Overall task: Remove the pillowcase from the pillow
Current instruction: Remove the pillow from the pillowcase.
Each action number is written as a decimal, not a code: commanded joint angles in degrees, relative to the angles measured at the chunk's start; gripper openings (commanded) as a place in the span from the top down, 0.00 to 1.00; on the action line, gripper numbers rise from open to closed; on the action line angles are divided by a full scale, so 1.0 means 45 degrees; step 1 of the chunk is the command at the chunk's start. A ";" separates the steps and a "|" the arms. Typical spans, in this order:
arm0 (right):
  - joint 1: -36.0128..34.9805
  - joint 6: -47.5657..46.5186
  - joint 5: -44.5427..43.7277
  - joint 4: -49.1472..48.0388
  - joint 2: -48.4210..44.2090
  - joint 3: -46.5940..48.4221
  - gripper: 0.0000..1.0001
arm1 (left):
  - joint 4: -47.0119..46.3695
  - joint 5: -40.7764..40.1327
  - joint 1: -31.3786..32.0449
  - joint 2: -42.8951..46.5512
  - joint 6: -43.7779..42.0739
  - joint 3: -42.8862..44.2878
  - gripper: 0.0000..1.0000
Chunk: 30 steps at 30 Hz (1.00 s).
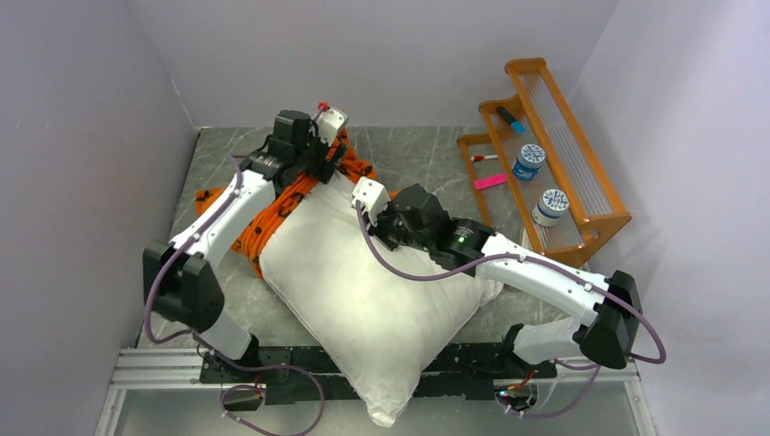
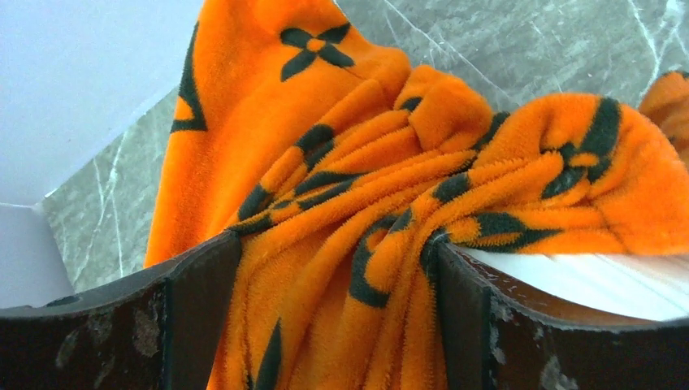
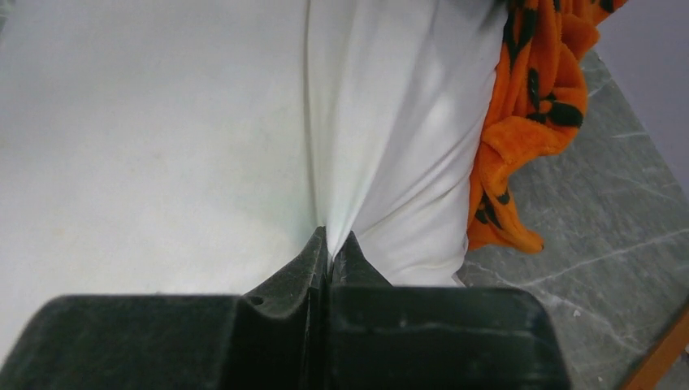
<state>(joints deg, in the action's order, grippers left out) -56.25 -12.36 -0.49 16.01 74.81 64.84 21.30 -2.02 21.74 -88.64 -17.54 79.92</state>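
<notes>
The white pillow [image 1: 363,282] lies slantwise across the table, its near corner hanging over the front edge. The orange pillowcase [image 1: 272,213] with dark motifs is bunched round the pillow's far left end. My left gripper [image 1: 320,153] sits over that bunch. In the left wrist view its jaws [image 2: 337,268] stand wide apart, with thick folds of pillowcase [image 2: 341,179] filling the gap and a strip of white pillow [image 2: 601,280] beside the right finger. My right gripper [image 1: 368,195] [image 3: 329,240] is shut on a pinched fold of the pillow [image 3: 162,146], with the pillowcase [image 3: 528,114] to its left.
An orange wire rack [image 1: 554,173] stands at the back right with two white jars, a marker and a pink item. Grey marble tabletop [image 1: 427,154] shows behind the pillow. Pale walls close in on the left, back and right.
</notes>
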 commanded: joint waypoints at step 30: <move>-0.0416 0.1326 -0.2814 0.1652 -0.2909 -0.2207 1.00 | 0.1094 -0.1402 -0.6950 -0.4461 0.3818 0.6194 0.92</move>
<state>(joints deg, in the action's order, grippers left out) -57.52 -8.27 -7.75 9.69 68.01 56.71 41.19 9.47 1.39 -107.55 1.19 102.26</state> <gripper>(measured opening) 0.026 0.180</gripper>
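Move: The gathered pillowcase edge lies between the left hand's wide-open fingers, its spot to be pinched roughly 4 cm ahead, level sideways and about 4 cm lower. The pillow's middle is about 20 cm back from the left hand, 8 cm right and 10 cm down. From the right hand, already pinching the pillow's cover, that pillowcase edge is some 13 cm ahead and 9 cm left, a little lower; the pillow's middle is about 11 cm back, straight behind, and 8 cm lower. Forward and down about 5 cm into the gathered pillowcase goes the left hand, its fingers closing on the orange cloth as it starts left, then it drags the pinched cloth left, some 11 cm in all, tipping down and turning counter-clockwise about 20 degrees each. The right hand keeps its pinch on the pillow and eases about 2 cm right, against that pull. ##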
